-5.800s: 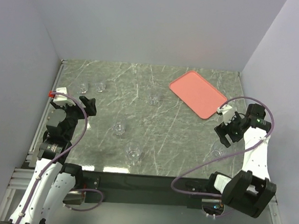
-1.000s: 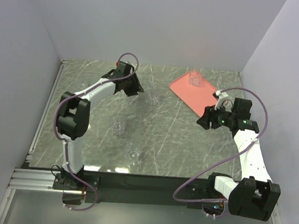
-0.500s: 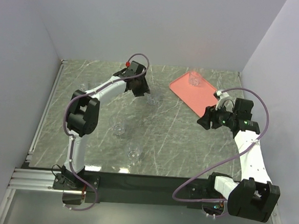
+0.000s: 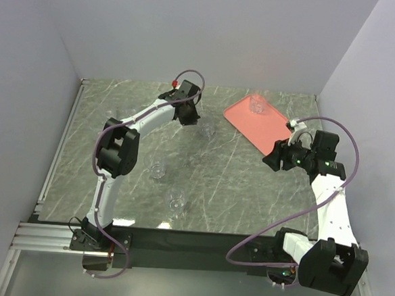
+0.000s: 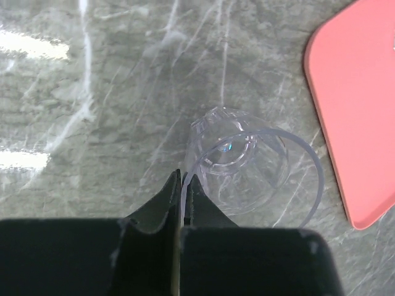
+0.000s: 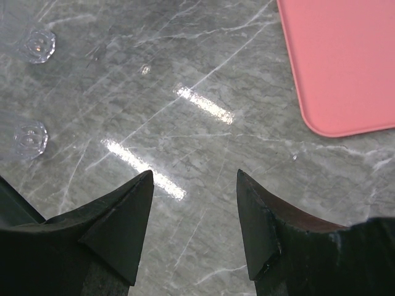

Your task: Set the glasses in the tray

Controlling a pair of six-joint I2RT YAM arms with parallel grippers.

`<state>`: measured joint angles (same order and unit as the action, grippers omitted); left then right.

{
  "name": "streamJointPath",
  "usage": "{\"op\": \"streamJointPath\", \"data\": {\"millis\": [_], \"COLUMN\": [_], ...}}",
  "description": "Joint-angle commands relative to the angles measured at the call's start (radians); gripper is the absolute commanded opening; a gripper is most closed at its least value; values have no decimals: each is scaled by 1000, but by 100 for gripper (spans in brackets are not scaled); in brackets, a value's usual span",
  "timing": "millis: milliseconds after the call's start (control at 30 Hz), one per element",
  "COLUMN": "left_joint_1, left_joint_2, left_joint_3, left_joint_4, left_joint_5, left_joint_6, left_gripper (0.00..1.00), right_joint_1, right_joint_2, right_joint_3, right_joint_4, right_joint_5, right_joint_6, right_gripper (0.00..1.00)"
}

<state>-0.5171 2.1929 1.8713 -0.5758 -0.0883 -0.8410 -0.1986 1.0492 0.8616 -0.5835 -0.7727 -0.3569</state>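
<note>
My left gripper (image 4: pixel 194 121) reaches to the far middle of the table and is shut on the rim of a clear glass (image 5: pixel 237 163), whose thin wall passes between the black fingertips (image 5: pixel 170 191). The same glass (image 4: pixel 207 130) stands on the marble just left of the salmon-pink tray (image 4: pixel 270 133). Another glass (image 4: pixel 257 105) stands in the tray's far corner. Two more glasses (image 4: pixel 157 170) (image 4: pixel 176 203) sit on the near middle of the table. My right gripper (image 4: pixel 272 160) hovers open over bare marble by the tray's near edge (image 6: pixel 345 74), nothing between its fingers.
Grey walls close in the table on the left, back and right. In the right wrist view two glasses (image 6: pixel 37 44) (image 6: pixel 29 137) lie far to the left. The table's black front edge (image 4: pixel 198 239) runs between the arm bases.
The left arm has swung right to the glass beside the tray and its jaws have shut on the rim. The right arm has moved left and away from the front edge, toward the tray.
</note>
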Motion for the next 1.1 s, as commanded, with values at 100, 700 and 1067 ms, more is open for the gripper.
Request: {"op": "streamJointPath", "data": {"millis": [100, 700, 1067], "left_joint_1": [-27, -41, -54], "left_joint_2": [16, 275, 360], "left_joint_3": [109, 413, 499], "left_joint_4": [99, 405, 456], "left_joint_5": [36, 257, 164], "left_joint_6": [68, 28, -39], "left_gripper": [0, 1, 5], "right_joint_1": [-28, -50, -56], "right_joint_2": [-43, -58, -58], "right_joint_3": [4, -9, -12], "right_joint_4": [25, 48, 56], "right_joint_5": [-13, -2, 0], "right_joint_6": [-1, 18, 26], "right_gripper": [63, 63, 63]}}
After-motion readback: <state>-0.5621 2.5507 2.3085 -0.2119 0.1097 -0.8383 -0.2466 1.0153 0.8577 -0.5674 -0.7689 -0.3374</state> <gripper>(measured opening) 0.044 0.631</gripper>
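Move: The left hand already pinches a glass by its rim, with the tray's middle roughly 28 cm to its right, 4 cm farther out and 8 cm below. The glass already in the tray stands about 25 cm to the right and 10 cm ahead of that hand; another glass on the table is some 22 cm back and 13 cm left. From the right hand, the tray's middle is about 24 cm ahead, not noticeably to either side, and 16 cm below. Keeping its closed pinch on the rim, the left hand carries the glass about 12 cm to the right and 8–9 cm forward, towards the glass already in the tray, ending some 3 cm higher after a small dip on the way. Meanwhile the wrist turns by some 25 degrees, the fingers tipping up to point more forward, the hand's left side sinking and the hand swinging slightly clockwise, so the glass comes over the tray's left corner. ##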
